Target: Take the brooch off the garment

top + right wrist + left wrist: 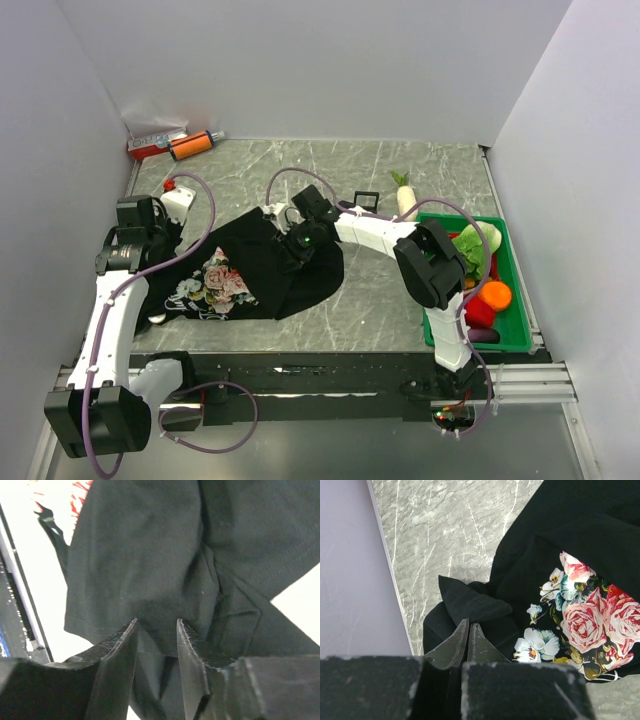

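The garment, a black T-shirt with a rose print, lies crumpled on the grey marbled table. Seen from the left wrist, my left gripper is shut at the shirt's left end. Its tips pinch a raised fold of the garment, with the roses to the right. My right gripper hangs over the shirt's upper middle. Its jaws stand apart in the right wrist view, with plain black cloth beyond and between them. The brooch is hidden in every view.
A green tray of toy vegetables stands at the right edge, with a white radish behind it. A small black box sits beyond the right arm. Red and orange items lie in the back left corner. White walls enclose the table.
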Controlling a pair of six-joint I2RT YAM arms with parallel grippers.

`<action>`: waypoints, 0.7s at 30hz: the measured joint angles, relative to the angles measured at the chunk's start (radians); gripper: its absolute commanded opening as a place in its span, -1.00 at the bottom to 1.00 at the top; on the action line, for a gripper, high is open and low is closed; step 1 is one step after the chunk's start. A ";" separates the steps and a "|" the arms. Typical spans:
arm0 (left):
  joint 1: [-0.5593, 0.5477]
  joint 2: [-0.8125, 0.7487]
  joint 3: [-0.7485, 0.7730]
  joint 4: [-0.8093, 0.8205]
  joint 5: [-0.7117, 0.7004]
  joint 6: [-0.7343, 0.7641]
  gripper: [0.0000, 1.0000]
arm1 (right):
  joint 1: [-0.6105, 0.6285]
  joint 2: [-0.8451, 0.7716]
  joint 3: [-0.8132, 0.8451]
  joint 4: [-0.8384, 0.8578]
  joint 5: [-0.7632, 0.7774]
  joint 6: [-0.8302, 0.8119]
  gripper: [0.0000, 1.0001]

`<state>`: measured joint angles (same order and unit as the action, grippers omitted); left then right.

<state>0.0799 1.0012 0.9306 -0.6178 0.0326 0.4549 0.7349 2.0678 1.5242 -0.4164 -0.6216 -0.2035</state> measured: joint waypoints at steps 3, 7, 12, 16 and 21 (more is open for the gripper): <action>0.000 0.001 0.000 0.000 -0.001 0.000 -0.98 | 0.000 0.001 0.000 -0.013 0.021 -0.003 -0.27; 0.000 0.008 0.000 0.000 -0.001 0.000 -0.98 | 0.000 0.023 0.020 -0.037 0.035 -0.011 -0.43; 0.000 0.022 0.000 0.002 -0.003 0.000 -0.98 | -0.003 0.066 0.058 -0.057 0.034 -0.028 -0.86; 0.000 0.026 0.001 0.004 -0.003 0.000 -0.98 | -0.008 0.071 0.064 -0.080 0.034 -0.037 -1.00; 0.000 0.037 0.026 0.006 -0.002 0.003 -0.98 | -0.038 0.047 0.092 -0.126 0.035 -0.062 -1.00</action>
<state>0.0799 1.0382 0.9569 -0.6117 0.0307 0.4583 0.6971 2.1147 1.6161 -0.5423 -0.5865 -0.2657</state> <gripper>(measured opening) 0.021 0.008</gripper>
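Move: My half-open right fingers hover over a fold of the garment, about 1 cm ahead, 1 cm to the right and 3 cm below. From this hand, the floral print is some 17 cm left and 7 cm back, the pale oval brooch about 31 cm left and 15 cm back, and the small black frame roughly 18 cm right and 13 cm ahead. From my left hand, that fold lies about 29 cm right, nearly level with it front to back, and 14 cm lower. I sink my right hand about 2 cm onto the fold and shut its fingers fully, pinching the cloth between the tips. Then I turn back up by about 1.5 cm, drawing forward and to my right, away from my left hand, which barely moves and keeps its hold on the raised corner of the garment. ##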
